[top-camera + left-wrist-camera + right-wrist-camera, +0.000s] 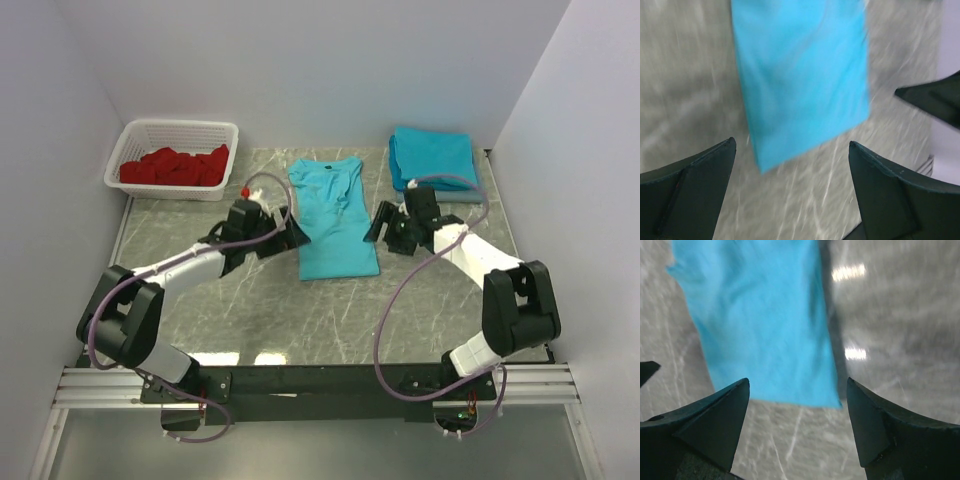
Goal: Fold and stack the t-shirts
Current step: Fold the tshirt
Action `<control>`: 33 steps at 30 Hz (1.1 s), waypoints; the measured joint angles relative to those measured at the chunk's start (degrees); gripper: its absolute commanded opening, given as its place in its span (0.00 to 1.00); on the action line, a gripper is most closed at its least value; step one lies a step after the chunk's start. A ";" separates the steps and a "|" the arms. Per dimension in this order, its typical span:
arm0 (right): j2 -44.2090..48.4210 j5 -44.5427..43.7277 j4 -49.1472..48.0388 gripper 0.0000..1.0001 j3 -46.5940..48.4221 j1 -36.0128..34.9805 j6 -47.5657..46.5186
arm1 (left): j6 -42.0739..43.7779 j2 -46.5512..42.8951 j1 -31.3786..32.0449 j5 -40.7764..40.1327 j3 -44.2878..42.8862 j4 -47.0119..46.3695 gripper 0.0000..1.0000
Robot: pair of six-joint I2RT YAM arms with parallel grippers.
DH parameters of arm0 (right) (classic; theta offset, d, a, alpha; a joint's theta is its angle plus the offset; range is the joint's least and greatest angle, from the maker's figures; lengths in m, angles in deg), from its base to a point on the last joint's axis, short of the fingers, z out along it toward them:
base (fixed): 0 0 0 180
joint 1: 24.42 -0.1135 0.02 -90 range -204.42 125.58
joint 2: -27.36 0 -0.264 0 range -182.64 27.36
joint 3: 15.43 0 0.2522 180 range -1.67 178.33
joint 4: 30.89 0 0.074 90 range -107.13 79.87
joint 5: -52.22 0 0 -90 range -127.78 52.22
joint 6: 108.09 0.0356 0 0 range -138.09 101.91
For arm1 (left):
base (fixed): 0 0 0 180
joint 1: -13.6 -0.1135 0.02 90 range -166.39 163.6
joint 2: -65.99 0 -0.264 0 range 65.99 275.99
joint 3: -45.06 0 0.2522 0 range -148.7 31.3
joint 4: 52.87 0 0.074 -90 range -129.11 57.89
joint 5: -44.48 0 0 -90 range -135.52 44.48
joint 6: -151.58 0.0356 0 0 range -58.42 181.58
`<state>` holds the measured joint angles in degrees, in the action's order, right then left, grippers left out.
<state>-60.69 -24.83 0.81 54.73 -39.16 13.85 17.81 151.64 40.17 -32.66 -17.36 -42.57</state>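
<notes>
One turquoise t-shirt (335, 215) lies flat in the middle of the table as a long narrow strip, collar end toward the back. A stack of folded turquoise t-shirts (432, 158) sits at the back right. My left gripper (290, 238) hovers just off the strip's left edge, open and empty. In the left wrist view this gripper (791, 142) stands wide over the shirt's (800, 75) near corner. My right gripper (385, 225) is beside the right edge, also open. In the right wrist view the right gripper (797, 381) holds nothing, and the shirt's (760, 325) hem lies just beyond its tips.
A white basket (140, 135) holding red cloths (175, 166) stands at the back left. White walls close in the grey marble table (300, 320) on three sides. Cables loop off both arms.
</notes>
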 measured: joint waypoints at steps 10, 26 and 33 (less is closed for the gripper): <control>1.86 0.31 -0.37 0.69 -9.55 0.00 0.22 | -4.24 1.55 6.14 0.66 9.16 -2.12 0.93; -2.91 1.81 -3.54 0.33 -9.94 0.00 0.96 | -5.46 8.35 6.64 -3.04 7.06 -3.15 0.20; -4.74 3.17 -4.50 0.00 -10.01 0.00 1.57 | -5.29 8.96 6.97 -3.26 6.95 -3.08 0.01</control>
<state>-65.43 -21.66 -3.70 44.72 -39.16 15.42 12.52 160.60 47.14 -35.91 -10.41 -45.65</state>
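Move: The folded t-shirt's near-left corner lies about 5 cm back, 2 cm to the right and 10 cm below the left hand; its near-right corner is some 5 cm back, level sideways and 8 cm below the right hand. From the left hand, the collar end is roughly 21 cm ahead and 9 cm right, the basket about 22 cm ahead and 28 cm left. From the right hand, the blue stack is around 21 cm ahead and 12 cm right. Bring both open grippers back and down together onto the hem corners nearest the base, the left sinking about 10 cm and the right some 7 cm, each drawing back around 5 cm. Tip the fingers roughly 10 degrees steeper, then ease down the last little way while closing, so each pair of fingertips pinches its own corner. ##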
